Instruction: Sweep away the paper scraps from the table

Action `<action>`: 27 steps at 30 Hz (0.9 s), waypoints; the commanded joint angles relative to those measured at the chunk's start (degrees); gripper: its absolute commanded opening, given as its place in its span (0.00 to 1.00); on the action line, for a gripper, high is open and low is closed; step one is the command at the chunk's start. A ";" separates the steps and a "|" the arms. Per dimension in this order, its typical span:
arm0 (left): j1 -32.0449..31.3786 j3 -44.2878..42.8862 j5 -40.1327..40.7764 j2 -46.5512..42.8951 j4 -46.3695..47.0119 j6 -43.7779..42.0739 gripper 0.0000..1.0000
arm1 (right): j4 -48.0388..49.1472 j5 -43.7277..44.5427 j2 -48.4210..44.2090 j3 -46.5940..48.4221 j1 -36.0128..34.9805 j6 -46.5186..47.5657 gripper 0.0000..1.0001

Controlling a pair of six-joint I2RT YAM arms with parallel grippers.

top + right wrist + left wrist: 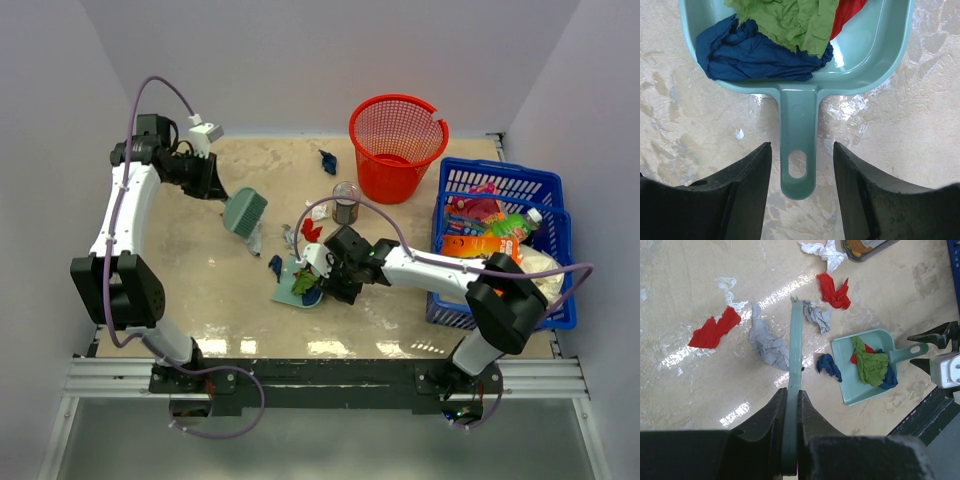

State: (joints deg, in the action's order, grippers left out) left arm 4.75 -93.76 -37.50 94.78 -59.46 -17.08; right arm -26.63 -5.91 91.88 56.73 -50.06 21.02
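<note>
A teal dustpan (300,283) lies flat on the beige table (190,270), and green (785,20), dark blue (745,55) and red (847,12) paper scraps sit in it. My right gripper (801,145) is open, its fingers either side of the pan's handle (797,125) without touching it. My left gripper (792,395) is shut on a teal brush (796,350), whose head (245,212) hangs left of the pan. Loose scraps lie on the table: red (715,330), grey (769,345), a small grey one (817,316), another red one (835,290), white (825,251) and blue (829,366).
A red mesh basket (397,145) stands at the back right. A blue crate (500,185) of packaged goods sits along the right wall. A tin can (346,203) stands just behind the right gripper. A dark blue scrap (327,160) lies near the basket.
</note>
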 commanded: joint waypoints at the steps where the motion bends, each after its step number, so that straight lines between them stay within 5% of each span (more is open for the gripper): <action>1: 0.17 0.24 -1.53 -2.50 1.45 -0.41 0.00 | 3.60 -0.77 0.32 -1.53 0.23 -1.42 0.54; 12: 0.17 5.05 -3.28 -3.11 -3.82 -3.22 0.00 | 4.31 0.55 1.20 -2.06 0.23 -1.68 0.38; 18: -1.68 17.27 -4.70 -8.20 6.88 2.57 0.00 | 3.17 0.64 2.60 -0.48 0.32 -1.68 0.35; 27: -2.12 18.79 -0.83 -7.33 13.41 8.64 0.00 | 1.67 0.55 3.48 1.28 0.32 -0.98 0.03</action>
State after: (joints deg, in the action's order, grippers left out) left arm 2.79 -74.17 -38.85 88.42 -50.87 -11.55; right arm -24.43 -5.54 95.11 55.81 -50.06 19.92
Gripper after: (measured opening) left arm 0.144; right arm 0.324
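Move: The dustpan's handle lies between the right hand's open fingers, its middle some 2 cm left and 3 cm below, with the scrap-filled tray about 7 cm left. The left hand holds the brush; the loose blue scrap by the tray's lip is roughly 9 cm to its right, 8 cm back and 21 cm below, the long grey scrap some 4 cm right and 2 cm back, the small grey one 11 cm right and 1 cm back. The right hand sinks about 2 cm over the dustpan's handle, and its fingers close from either side until they pinch it, the wrist barely turning. After a short wait the left hand, still gripping the brush, carries it down some 6 cm and back about as far with a little drift to the right, towards the blue scrap beside the tray, tipping about 10 degrees, then eases forward again by about a centimetre at the end. ##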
